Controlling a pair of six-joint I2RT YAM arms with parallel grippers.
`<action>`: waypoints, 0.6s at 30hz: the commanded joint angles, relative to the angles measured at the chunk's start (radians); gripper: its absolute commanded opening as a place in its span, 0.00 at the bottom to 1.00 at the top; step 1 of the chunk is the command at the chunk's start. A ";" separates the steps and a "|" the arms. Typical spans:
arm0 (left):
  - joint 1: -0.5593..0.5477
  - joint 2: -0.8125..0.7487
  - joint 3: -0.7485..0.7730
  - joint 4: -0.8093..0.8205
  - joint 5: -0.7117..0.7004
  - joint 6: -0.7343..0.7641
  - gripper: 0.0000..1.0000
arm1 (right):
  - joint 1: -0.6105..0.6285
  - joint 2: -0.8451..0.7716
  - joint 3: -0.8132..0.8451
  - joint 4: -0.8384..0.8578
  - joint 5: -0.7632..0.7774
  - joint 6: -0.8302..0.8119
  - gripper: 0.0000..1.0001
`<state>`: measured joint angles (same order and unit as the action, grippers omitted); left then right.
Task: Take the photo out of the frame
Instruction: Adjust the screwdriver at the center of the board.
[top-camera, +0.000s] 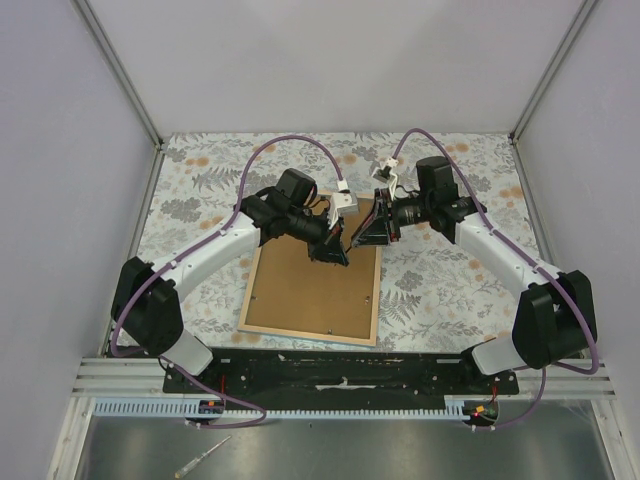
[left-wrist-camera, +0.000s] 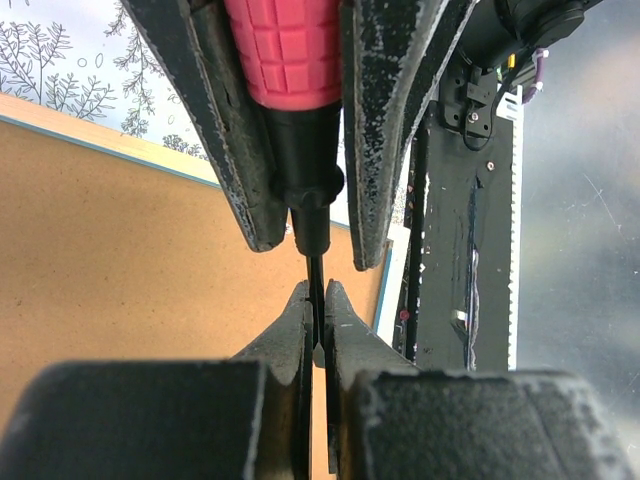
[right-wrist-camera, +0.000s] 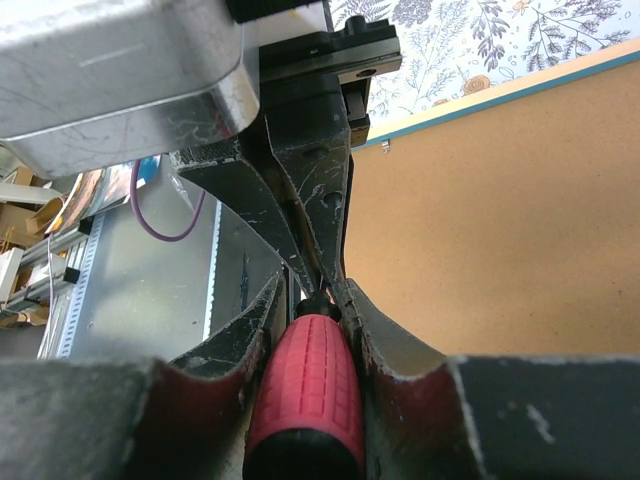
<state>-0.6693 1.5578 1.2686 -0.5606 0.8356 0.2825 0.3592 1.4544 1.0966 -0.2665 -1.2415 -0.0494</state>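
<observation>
The frame (top-camera: 308, 336) lies face down on the table, its light wood border showing with a thin blue line at the edge (right-wrist-camera: 500, 92). The photo's plain brown board back (top-camera: 310, 290) fills it; the printed side is hidden. Both grippers meet well above the frame's far right part. My right gripper (right-wrist-camera: 312, 300) is shut on the red handle of a screwdriver (right-wrist-camera: 305, 390). My left gripper (left-wrist-camera: 316, 290) is shut on that screwdriver's thin black shaft (left-wrist-camera: 314, 265), facing the right gripper tip to tip. The handle (left-wrist-camera: 290, 50) shows between the right fingers (left-wrist-camera: 385, 150).
A floral table cover (top-camera: 450, 270) lies under the frame. The black base rail (top-camera: 340, 370) runs along the near edge, with a metal shelf below it holding a small loose tool (top-camera: 203, 457). Grey walls enclose the sides and back.
</observation>
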 joint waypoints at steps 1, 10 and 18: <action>-0.024 -0.025 0.015 0.057 0.057 0.052 0.02 | 0.018 0.009 0.034 -0.007 0.013 -0.010 0.00; 0.025 -0.079 0.011 0.067 -0.027 0.050 0.89 | -0.002 -0.064 0.031 -0.022 0.154 -0.061 0.00; 0.266 -0.142 -0.012 0.068 -0.269 0.070 0.92 | -0.046 -0.167 0.048 -0.109 0.468 -0.132 0.00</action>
<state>-0.4831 1.4582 1.2682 -0.5201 0.7681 0.3054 0.3176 1.3602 1.0996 -0.3363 -0.9592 -0.1207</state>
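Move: My left fingertips are shut on the tip of the screwdriver, whose middle lies about 2 cm ahead, 3 cm right and 3 cm above that hand. From my right hand, which grips the red handle, the middle is some 1 cm back, 2 cm left and 2 cm below. From my left hand, the board's centre is about 2 cm ahead, 6 cm left and 15 cm down; the small clip near its right edge is roughly 5 cm back, 5 cm right and equally far down. I spread my left fingers nearly wide and let go of the screwdriver's tip, then swing that hand forward and left, rising a little, about 9 cm away and speeding up. Meanwhile my right hand keeps its grip on the handle and draws the screwdriver some 4 to 5 cm forward and to the right, turning clockwise about 15 degrees as its fingers dip slightly. ##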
